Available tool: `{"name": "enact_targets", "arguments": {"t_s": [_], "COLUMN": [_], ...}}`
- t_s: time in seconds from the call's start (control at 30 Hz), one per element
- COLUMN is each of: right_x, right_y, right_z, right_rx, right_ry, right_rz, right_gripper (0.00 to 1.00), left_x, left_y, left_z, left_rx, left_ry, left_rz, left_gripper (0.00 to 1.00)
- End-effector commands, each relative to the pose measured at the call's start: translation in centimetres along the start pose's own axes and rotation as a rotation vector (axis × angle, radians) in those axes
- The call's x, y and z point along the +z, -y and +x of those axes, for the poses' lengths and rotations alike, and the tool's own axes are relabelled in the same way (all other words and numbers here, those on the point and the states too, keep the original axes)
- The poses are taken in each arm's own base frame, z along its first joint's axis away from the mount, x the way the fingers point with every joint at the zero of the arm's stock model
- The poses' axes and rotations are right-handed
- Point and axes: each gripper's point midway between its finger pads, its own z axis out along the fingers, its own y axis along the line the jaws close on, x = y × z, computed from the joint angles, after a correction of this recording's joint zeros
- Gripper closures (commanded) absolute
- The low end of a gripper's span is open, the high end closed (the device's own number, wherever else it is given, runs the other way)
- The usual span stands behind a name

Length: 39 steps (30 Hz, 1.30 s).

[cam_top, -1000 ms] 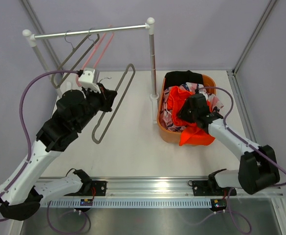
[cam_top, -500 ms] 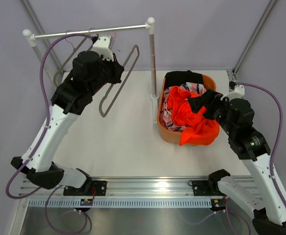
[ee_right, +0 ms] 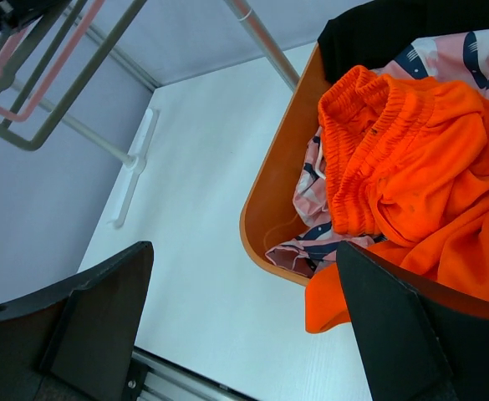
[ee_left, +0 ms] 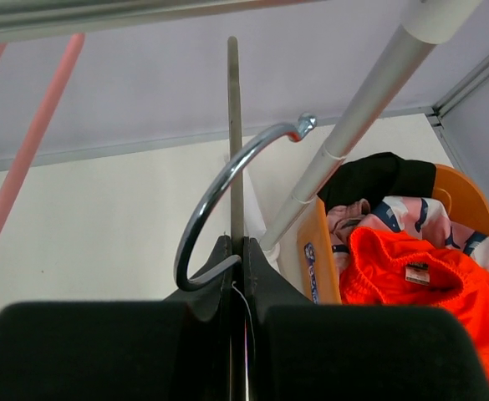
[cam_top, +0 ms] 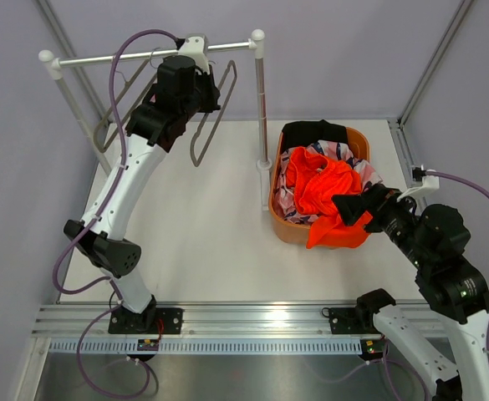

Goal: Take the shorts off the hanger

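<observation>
The orange shorts (cam_top: 332, 196) lie on top in the orange basket (cam_top: 287, 230), one leg draped over its near rim. The pink printed shorts (cam_top: 290, 184) and the black shorts (cam_top: 315, 131) lie under and behind them. My left gripper (cam_top: 196, 83) is up at the rail, shut on a bare grey hanger (cam_top: 213, 113). In the left wrist view the gripper (ee_left: 237, 251) clamps the hanger bar (ee_left: 233, 125) beside its metal hook (ee_left: 219, 180), just below the rail. My right gripper (cam_top: 357, 205) is open and empty, off the basket's near right side. The right wrist view shows the orange shorts (ee_right: 411, 167).
The clothes rail (cam_top: 144, 54) spans the back left on white posts, one post (cam_top: 262, 100) right beside the basket. A grey hanger (cam_top: 114, 109) hangs on the rail. A pink hanger (ee_right: 39, 79) shows beside it.
My left arm has lifted the grey hanger from low over the table up to the rail. My right gripper has pulled back from the basket toward the near right, leaving the orange shorts there.
</observation>
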Motion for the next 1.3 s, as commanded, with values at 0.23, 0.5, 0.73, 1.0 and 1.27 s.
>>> {"name": "enact_targets", "arguments": {"t_s": [0.23,0.5,0.73,1.0,1.27], "right_x": [-0.7,-0.5,-0.7,-1.0,-0.9], "right_y": [-0.7,-1.4,-1.7,-1.8,-1.6], "right_z": [1.1,1.0,0.9,0.9,1.4], "right_rx": [-0.059,-0.073,-0.090,-0.106,-0.116], "right_ry": [-0.044,-0.056,-0.060,-0.062,-0.074], "right_rz": [-0.063,-0.098,-0.112,-0.125,-0.123], "right_gripper": [0.01,0.00,0.00,0.01,0.01], "left_x": [-0.4,0.7,2.1,4.1,5.4], "left_y": [-1.6,-2.5,-2.9,-3.6,-4.2], "left_z": [-7.4,-9.0,-9.6,-9.1,-8.7], "left_rx": [-0.041,-0.027,-0.053,-0.059,-0.041], "left_ry": [0.299,0.346,0.388,0.395,0.395], "left_rz": [-0.115,-0.185,-0.223,-0.269,-0.294], "left_gripper": [1.00,1.00,1.00,1.00,1.00]}}
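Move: The left hand already pinches the empty olive hanger below its hook. The spot on the rail for that hook is some 10 cm ahead, 2 cm left and about 5 cm above. On the rail's line, the right corner post stands some 13 cm to the hand's right and the pink hanger hangs about 15 cm to its left, 9 cm ahead and a little lower. From the idle right hand, the rail spot is about 35 cm ahead, 29 cm left and 10 cm up. Still pinching the olive hanger, the left hand carries its hook up to and over the rail: forward nearly 9 cm in all and a little left, first rising about 5 cm, then sinking some 3.5 cm while still reaching forward. Meanwhile the wrist swings counter-clockwise by nearly 20 degrees and tips up about 10; the fingers stay shut. ##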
